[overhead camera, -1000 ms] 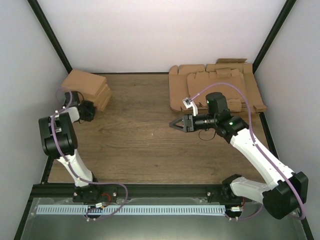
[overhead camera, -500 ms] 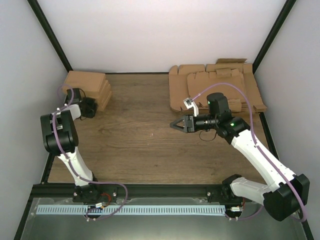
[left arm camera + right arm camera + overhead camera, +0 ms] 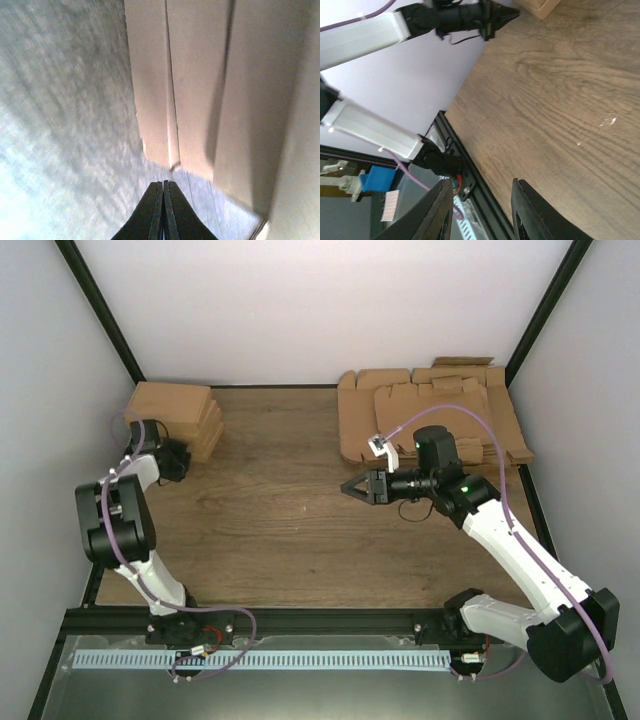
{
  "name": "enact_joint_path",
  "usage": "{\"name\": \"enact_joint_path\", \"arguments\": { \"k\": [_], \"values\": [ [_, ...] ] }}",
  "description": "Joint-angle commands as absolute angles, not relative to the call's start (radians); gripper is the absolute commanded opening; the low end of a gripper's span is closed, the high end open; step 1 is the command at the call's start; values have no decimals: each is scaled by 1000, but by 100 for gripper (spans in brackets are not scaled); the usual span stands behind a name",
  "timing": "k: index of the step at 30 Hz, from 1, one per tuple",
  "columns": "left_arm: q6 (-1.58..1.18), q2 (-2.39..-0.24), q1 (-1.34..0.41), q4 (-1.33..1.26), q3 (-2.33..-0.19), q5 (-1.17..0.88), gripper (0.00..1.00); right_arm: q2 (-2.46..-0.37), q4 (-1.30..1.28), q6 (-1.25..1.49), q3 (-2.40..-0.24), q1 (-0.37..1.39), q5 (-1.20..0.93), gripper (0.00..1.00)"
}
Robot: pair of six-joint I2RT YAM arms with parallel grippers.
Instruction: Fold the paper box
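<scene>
I cannot pick out the paper box as a single loose piece in any view. My left gripper [image 3: 186, 462] is shut with nothing in it, its tip just short of the foot of the pile of compact brown cartons [image 3: 178, 412] at the back left. In the left wrist view the closed fingertips [image 3: 163, 183] point at the carton edges [image 3: 200, 100] from close by. My right gripper [image 3: 346, 488] hovers over the middle of the table, pointing left. It stands open and holds nothing [image 3: 481, 183].
A thick pile of flat die-cut cardboard sheets [image 3: 430, 410] lies at the back right, behind the right arm. White walls and black frame posts [image 3: 100, 320] close in the wooden table [image 3: 270, 530]. The black rail [image 3: 300, 618] runs along its near edge.
The left arm has shifted a little, its wrist easing away from the cartons and its elbow swinging left. The right arm has not moved.
</scene>
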State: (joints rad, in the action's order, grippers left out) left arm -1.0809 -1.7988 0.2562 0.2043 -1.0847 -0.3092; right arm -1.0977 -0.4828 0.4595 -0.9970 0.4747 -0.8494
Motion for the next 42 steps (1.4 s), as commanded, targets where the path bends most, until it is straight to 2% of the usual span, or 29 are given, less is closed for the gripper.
{"name": "enact_joint_path", "arguments": {
  "k": [1,5,7,9,10,11,12,14,15,21,24,27,31,37,42],
  "values": [
    [-973,-1629,253,221,-987,-292,4,-1062,-455,410,-974,479,-720,35],
    [-851,-1464,249,150,-892,-411,28,-1030,-356,407,-913,477,-570,36],
    [-799,-1395,236,187,-880,-426,38,-1011,-312,402,-889,474,-470,41],
    [-755,-1331,208,209,-863,-432,46,-988,-262,390,-854,470,-345,56],
    [-731,-1293,191,193,-846,-450,51,-973,-232,386,-829,466,-252,72],
    [-711,-1253,169,155,-817,-464,58,-955,-201,395,-793,461,-133,92],
    [-703,-1188,139,118,-786,-453,65,-939,-167,414,-754,453,-25,99],
    [-662,-1083,79,51,-720,-381,97,-913,-84,438,-690,426,124,100],
    [-640,-1036,54,18,-687,-348,100,-899,-34,427,-659,420,176,100],
    [-394,-826,-46,-164,-508,-131,100,-822,372,128,-425,419,272,100],
    [-276,-804,-61,-184,-464,-39,100,-838,465,-80,-361,417,198,100],
    [-253,-834,-62,-234,-418,52,100,-896,510,-119,-343,397,135,100],
    [-234,-891,-63,-466,-304,170,100,-997,633,-100,-312,325,122,100],
    [-129,-1068,-60,-660,-280,297,100,-1101,891,-126,-234,261,94,100],
    [-49,-1203,-62,-867,-242,253,100,-1260,1044,-142,-213,252,116,100]
  ]
}}
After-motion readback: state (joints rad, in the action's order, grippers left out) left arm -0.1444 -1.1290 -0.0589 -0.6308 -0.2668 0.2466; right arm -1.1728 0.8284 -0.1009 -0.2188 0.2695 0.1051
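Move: The left hand, its fingers shut and tipped down, is low at the near side of the stack of folded boxes, whose middle is about 10 cm ahead, 1 cm left and 2 cm above. From the raised right hand, the pile of flat blanks lies some 34 cm ahead, 18 cm to the right and 26 cm below. Left hand backs about 10 cm from the boxes, rising then sinking; right swings right-forward towards blanks; both open. ##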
